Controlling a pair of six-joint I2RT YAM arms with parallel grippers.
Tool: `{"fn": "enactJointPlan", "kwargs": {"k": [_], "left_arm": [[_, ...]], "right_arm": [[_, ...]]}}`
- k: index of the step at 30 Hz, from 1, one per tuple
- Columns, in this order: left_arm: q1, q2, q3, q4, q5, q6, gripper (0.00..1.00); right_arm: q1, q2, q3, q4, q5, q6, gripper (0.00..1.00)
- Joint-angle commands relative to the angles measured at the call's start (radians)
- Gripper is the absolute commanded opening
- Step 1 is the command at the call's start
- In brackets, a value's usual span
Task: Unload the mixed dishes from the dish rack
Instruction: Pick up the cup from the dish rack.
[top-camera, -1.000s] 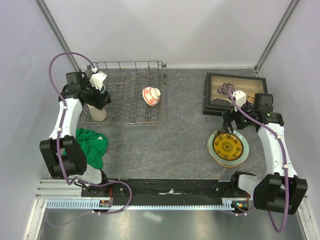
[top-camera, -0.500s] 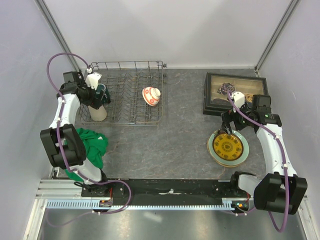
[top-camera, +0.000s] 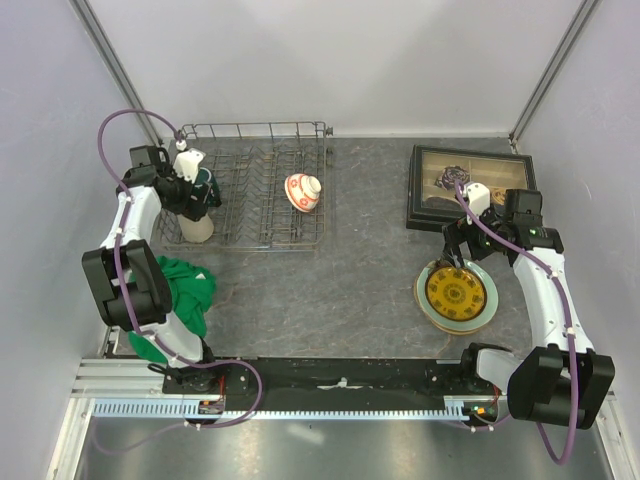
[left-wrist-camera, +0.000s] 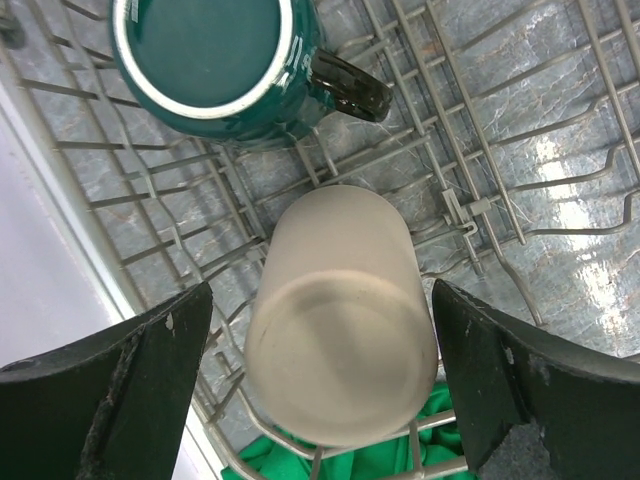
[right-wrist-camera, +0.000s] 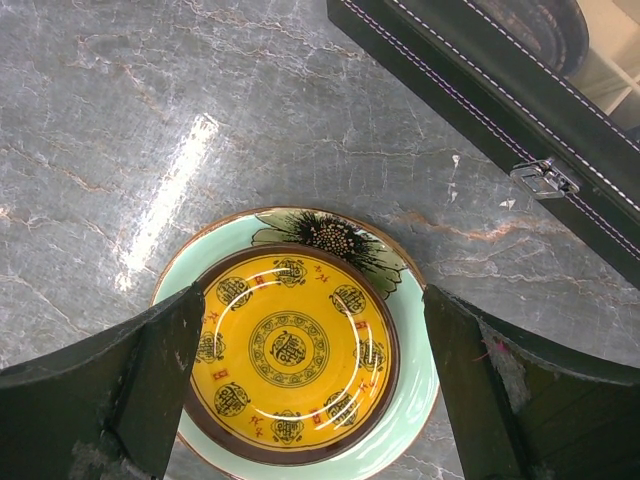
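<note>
The dish rack (top-camera: 262, 205) stands at the back left. At its left end a beige cup (left-wrist-camera: 340, 350) sits upside down, with a dark green mug (left-wrist-camera: 210, 55) upside down just beyond it. My left gripper (left-wrist-camera: 325, 400) hangs open over the cup, one finger on each side with a gap to both. The cup (top-camera: 197, 229) also shows in the top view below that gripper (top-camera: 196, 195). A small red-and-white bowl (top-camera: 303, 191) rests toward the rack's right end. On the table at the right, the yellow-gold patterned dish (right-wrist-camera: 290, 350) lies on the pale green plate (right-wrist-camera: 418, 385). My right gripper (right-wrist-camera: 310, 400) is open above them and holds nothing.
A dark-framed box (top-camera: 468, 185) sits at the back right, its edge (right-wrist-camera: 470, 85) close beyond the stacked plates. A green cloth (top-camera: 182, 290) lies in front of the rack's left end and shows under the wires (left-wrist-camera: 400, 462). Side walls close in on both sides.
My left wrist has moved lower over the beige cup. The right arm has shifted only slightly. Both grippers stay open.
</note>
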Motion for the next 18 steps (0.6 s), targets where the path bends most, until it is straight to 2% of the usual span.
{"fn": "enactJointPlan", "kwargs": {"k": [1, 13, 18], "left_arm": [[0.007, 0.027, 0.021, 0.012, 0.035, -0.011, 0.95], [0.007, 0.032, 0.043, -0.003, 0.098, -0.026, 0.70], [0.007, 0.029, 0.060, -0.029, 0.113, -0.026, 0.56]], "right_arm": [[0.005, 0.000, -0.011, 0.030, 0.000, 0.013, 0.98], [0.005, 0.006, -0.027, 0.038, 0.003, 0.013, 0.98], [0.005, 0.003, -0.034, 0.038, 0.003, 0.012, 0.98]]}}
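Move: The upturned beige cup sits almost under the left hand, between its open fingers: its middle is some 3 cm below, 2 cm ahead and 1 cm to the right. The green mug stands about 12 cm ahead and 1 cm right, 5 cm lower. The red-patterned bowl is roughly 32 cm right and 7 cm ahead, and the green towel 27 cm back and 4 cm left. From the idle right hand the cup lies some 79 cm left and 12 cm ahead. Around the beige cup's base end the left hand sinks about 1.5 cm with its fingers astride it. It then stops going down and closes them from nearly full width to about three quarters, pinching the cup's two sides while easing some 1 cm to the right; the grip effort rises as the closing slows. ##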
